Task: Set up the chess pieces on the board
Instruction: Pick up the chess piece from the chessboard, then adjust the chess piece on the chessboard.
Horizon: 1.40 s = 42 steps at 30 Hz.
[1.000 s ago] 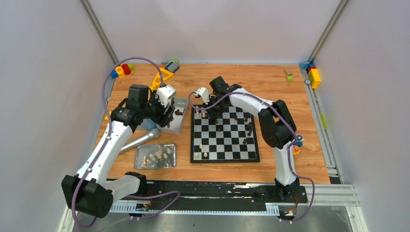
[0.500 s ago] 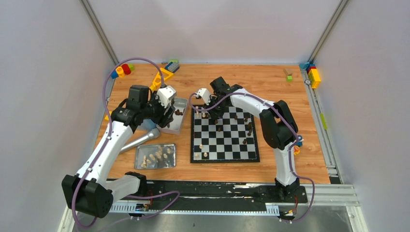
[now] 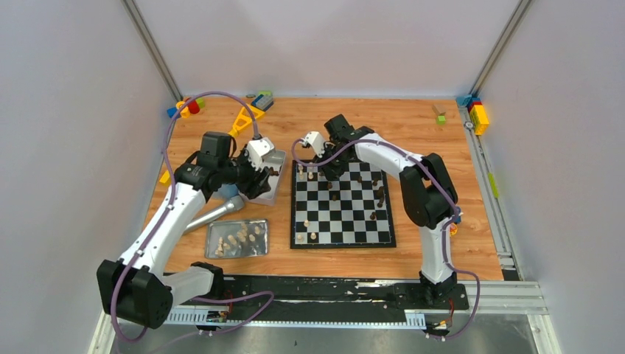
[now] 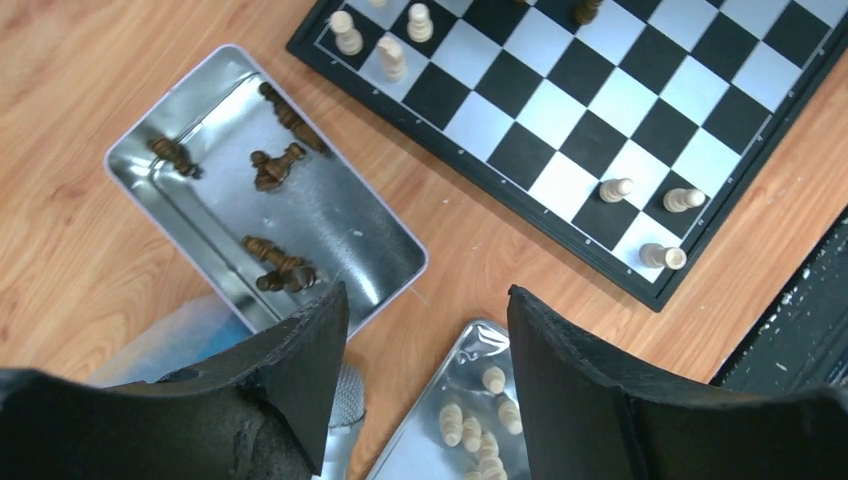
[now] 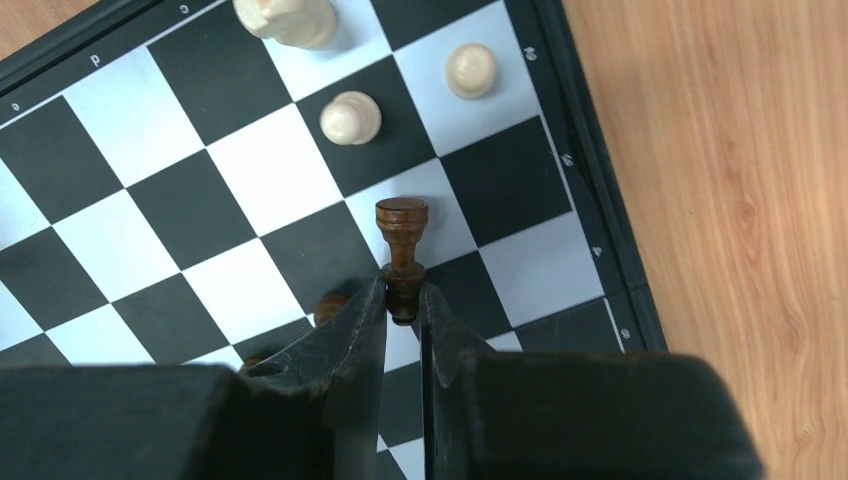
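Observation:
The black-and-white board (image 3: 354,221) lies at mid table with a few cream and dark brown chess pieces standing on it. My right gripper (image 5: 403,300) is shut on a dark brown piece (image 5: 402,235), held over the board's (image 5: 240,170) far left corner near three cream pieces (image 5: 350,117). In the top view that gripper (image 3: 324,171) is at the board's far left. My left gripper (image 4: 425,300) is open and empty, hovering above the wood between two metal trays. One tray (image 4: 340,225) holds several dark pieces (image 4: 275,168); the other (image 4: 480,345) holds cream pieces (image 4: 470,425).
A grey mesh-headed handle (image 3: 215,214) and something pale blue (image 4: 165,340) lie by the dark-piece tray (image 3: 274,156). Toy blocks sit at the back left (image 3: 183,110), by a yellow frame (image 3: 243,118), and at the back right (image 3: 477,114). The cream-piece tray (image 3: 214,252) lies left of the board.
My left gripper has shifted slightly right and nearer, and its jaws have narrowed a little. The right gripper still holds the dark piece at almost the same spot.

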Motion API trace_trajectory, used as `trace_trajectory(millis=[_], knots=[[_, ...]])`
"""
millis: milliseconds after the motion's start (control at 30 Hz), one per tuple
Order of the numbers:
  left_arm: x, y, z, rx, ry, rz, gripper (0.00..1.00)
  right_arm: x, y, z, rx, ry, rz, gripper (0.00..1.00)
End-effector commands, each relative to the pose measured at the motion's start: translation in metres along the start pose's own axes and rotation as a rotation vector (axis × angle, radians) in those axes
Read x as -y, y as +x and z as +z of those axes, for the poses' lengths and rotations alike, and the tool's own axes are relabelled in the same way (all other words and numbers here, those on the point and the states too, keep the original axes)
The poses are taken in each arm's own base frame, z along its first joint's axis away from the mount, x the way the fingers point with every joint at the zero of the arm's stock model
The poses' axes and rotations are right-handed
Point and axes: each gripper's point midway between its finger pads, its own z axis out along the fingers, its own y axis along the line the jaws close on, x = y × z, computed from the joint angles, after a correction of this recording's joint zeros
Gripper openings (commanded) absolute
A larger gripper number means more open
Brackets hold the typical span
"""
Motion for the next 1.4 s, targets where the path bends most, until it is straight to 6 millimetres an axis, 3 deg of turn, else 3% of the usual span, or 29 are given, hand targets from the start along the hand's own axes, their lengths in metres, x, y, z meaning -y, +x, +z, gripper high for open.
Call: trace_trajectory(millis=[0,400,633,800,967,1367], knots=[[0.025,0.0,0.016,-0.003,0.129,0.087,0.66,0.022,-0.034,-0.05,0.114,0.089,-0.007,0.0],[0.084,0.005,0.068,-0.094,0.261,0.285,0.65,0.039,-0.021,-0.105,0.159,0.165,0.048,0.0],[0.109,0.025,0.105,-0.189,0.334,0.347,0.58,0.039,0.001,-0.134,0.187,0.19,0.117,0.0],[0.127,0.037,0.121,-0.256,0.388,0.364,0.56,0.038,0.011,-0.146,0.2,0.201,0.147,0.0],[0.129,0.042,0.13,-0.295,0.39,0.36,0.53,0.034,0.015,-0.151,0.211,0.202,0.16,0.0],[0.132,0.05,0.137,-0.348,0.409,0.353,0.32,0.032,0.019,-0.153,0.215,0.201,0.166,0.0]])
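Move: The white pawn that the left hand goes for stands about 6 cm back, 13 cm right and 14 cm below. Beyond it towards the base stand two more white pieces, one 10 cm back and 15 right of the hand, the other 11 back and 11 right. The tray of dark pieces lies 8 cm ahead. The right hand holds a dark piece, and is heading for above a small dark piece 10 cm to its right; another stands 3 cm back. The white pawn at the board's near left ends up between the left fingers, which come over about 13 cm right and down as much, plus some 6 cm back, turning 30 degrees clockwise, pointing more steeply down and narrowing to about half their opening; touching can't be told. The dark piece stays pinched in the right hand, which rises some 10 cm, then swings 10 cm right. ##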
